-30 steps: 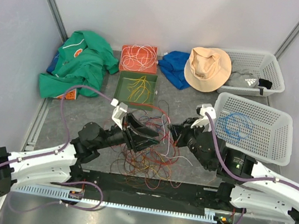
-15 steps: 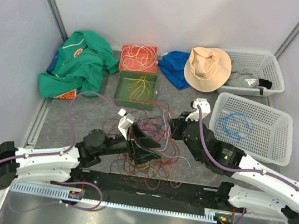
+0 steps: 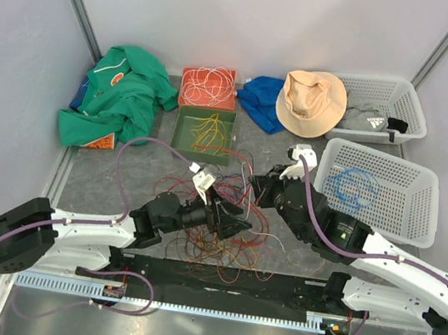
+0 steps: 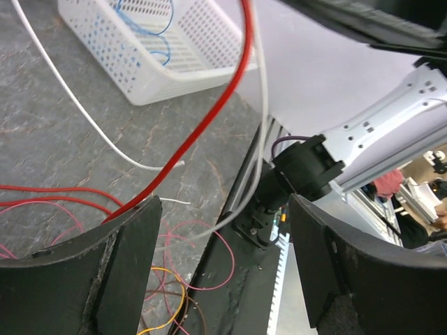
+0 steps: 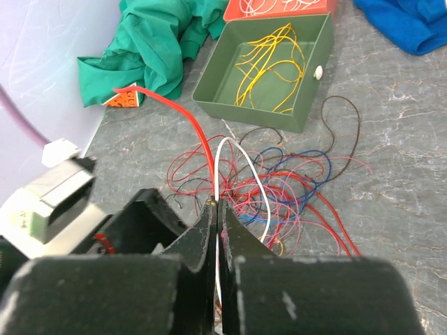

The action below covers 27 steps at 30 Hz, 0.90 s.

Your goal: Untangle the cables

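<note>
The cables (image 3: 219, 230) lie as a tangle of thin red, pink, blue, brown and yellow wires on the grey table between the arms. My right gripper (image 3: 256, 192) sits at the tangle's upper right. In the right wrist view it (image 5: 218, 206) is shut on a red wire (image 5: 183, 115) and a white wire (image 5: 246, 159), both rising from the pinch. My left gripper (image 3: 233, 219) lies over the tangle, pointing right. In the left wrist view it (image 4: 223, 262) is open and empty, with the taut red wire (image 4: 209, 118) and a white wire (image 4: 84, 115) crossing ahead of it.
A green tray (image 3: 180, 131) with yellow wires and an orange tray (image 3: 189, 74) with white wires stand behind the tangle. A white basket (image 3: 407, 213) holding a blue wire is at the right. A second basket (image 3: 403, 97), a hat (image 3: 311, 102), and green (image 3: 116, 97) and blue (image 3: 261, 101) cloths lie at the back.
My left arm has swung right and lower, bringing its open gripper across the tangle toward the right gripper. My right gripper has shifted a little back, still shut on the wires.
</note>
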Available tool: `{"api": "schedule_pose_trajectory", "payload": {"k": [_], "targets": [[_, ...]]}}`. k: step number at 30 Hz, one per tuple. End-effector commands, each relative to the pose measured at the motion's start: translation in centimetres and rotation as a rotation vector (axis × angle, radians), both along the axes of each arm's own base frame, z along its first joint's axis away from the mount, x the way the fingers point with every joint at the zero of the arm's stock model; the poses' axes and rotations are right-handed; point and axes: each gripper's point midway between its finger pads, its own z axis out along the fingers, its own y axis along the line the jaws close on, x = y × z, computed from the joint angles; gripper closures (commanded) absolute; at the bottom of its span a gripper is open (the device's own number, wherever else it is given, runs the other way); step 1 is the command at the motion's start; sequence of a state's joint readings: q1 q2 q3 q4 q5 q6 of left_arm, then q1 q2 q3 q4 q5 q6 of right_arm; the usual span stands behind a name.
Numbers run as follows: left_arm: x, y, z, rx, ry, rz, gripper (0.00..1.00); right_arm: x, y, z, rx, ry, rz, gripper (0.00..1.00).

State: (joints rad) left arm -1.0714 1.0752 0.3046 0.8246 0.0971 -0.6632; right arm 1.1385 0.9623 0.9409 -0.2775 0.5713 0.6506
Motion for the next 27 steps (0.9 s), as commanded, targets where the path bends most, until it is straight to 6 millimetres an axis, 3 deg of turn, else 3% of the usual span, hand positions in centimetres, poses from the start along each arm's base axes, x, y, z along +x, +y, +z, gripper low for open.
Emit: {"api": "schedule_pose_trajectory", "payload": {"k": [1,5,8,9,11,13,14,16,17,19,20,22,23,24,25,27], "targets": [[0.9,-1.4,2.7,-0.055,-0.058,0.011,0.2,-0.2,0.6,2.2,0.081,-0.019,0.023,1.0],[0.5,-2.3,3.1,-0.07,-0.061,-0.034,0.25,-0.2,0.5,1.9,0.079,-0.017,0.018,1.0],[0.1,-2.6,3.9,-0.089,-0.074,-0.064,0.4,-0.2,0.0,2.0,0.082,-0.023,0.008,1.0],[-0.2,-2.6,3.9,-0.09,-0.077,-0.076,0.57,-0.3,-0.3,2.0,0.085,-0.026,0.005,1.0],[-0.4,-2.5,4.2,-0.094,-0.082,-0.084,0.74,-0.2,-0.7,2.1,0.084,-0.033,-0.006,1.0],[-0.6,-2.2,4.0,-0.083,-0.074,-0.086,0.98,-0.3,-1.4,2.0,0.085,-0.039,-0.019,0.94],[-0.5,-2.1,4.1,-0.081,-0.073,-0.081,0.98,-0.2,-1.7,2.0,0.079,-0.044,-0.029,0.78],[-0.9,-1.5,4.6,-0.082,-0.073,-0.08,0.98,-0.3,-2.4,2.2,0.08,-0.052,-0.042,0.6],[-0.9,-1.3,4.8,-0.082,-0.075,-0.076,0.98,-0.3,-2.6,2.2,0.074,-0.053,-0.046,0.46],[-0.9,-0.3,6.4,-0.103,-0.089,-0.053,0.98,-0.2,-3.6,2.1,0.056,-0.059,-0.076,0.33],[-0.9,0.0,5.9,-0.068,-0.078,-0.042,0.98,-0.3,-4.1,2.2,0.056,-0.061,-0.086,0.19],[-0.6,1.2,8.7,-0.101,-0.106,0.005,0.98,0.0,-5.5,1.5,0.025,-0.057,-0.138,0.08],[-0.4,1.6,7.9,-0.043,-0.094,0.021,0.98,0.0,-6.0,1.4,0.023,-0.057,-0.155,0.02],[-0.2,2.1,8.7,-0.047,-0.104,0.049,0.98,-0.1,-6.6,1.0,0.018,-0.057,-0.164,0.02],[-0.2,2.9,10.8,-0.075,-0.126,0.067,0.98,-0.2,-7.0,0.8,0.019,-0.057,-0.175,0.02],[0.0,3.7,11.2,-0.038,-0.131,0.097,0.98,-0.3,-7.7,0.1,0.017,-0.056,-0.188,0.02]]}}
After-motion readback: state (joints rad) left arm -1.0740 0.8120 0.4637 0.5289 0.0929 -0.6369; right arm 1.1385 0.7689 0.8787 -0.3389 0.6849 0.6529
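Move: The white cable hangs from the shut right fingers; the stretch to be pinched runs about 2 cm to the right of the open left hand, level with it in height and reach, and some 7 cm back, 1 cm left and 8 cm below the right hand. From the left hand, the right-held part of the red cable is about 7 cm ahead, 3 cm right and 8 cm up. The cable pile's middle is some 6 cm left, 1 cm ahead and 16 cm below. The white cable changes hands: the left gripper eases about 2 cm to the right around its hanging stretch and shuts on it, pinching it below the still-closed right fingers. Those then open wide, letting go of both the white and red cables, and draw off some 5 cm to the right with a slight rise, while the left lifts the white one about 9 cm and swings 4 cm left. ##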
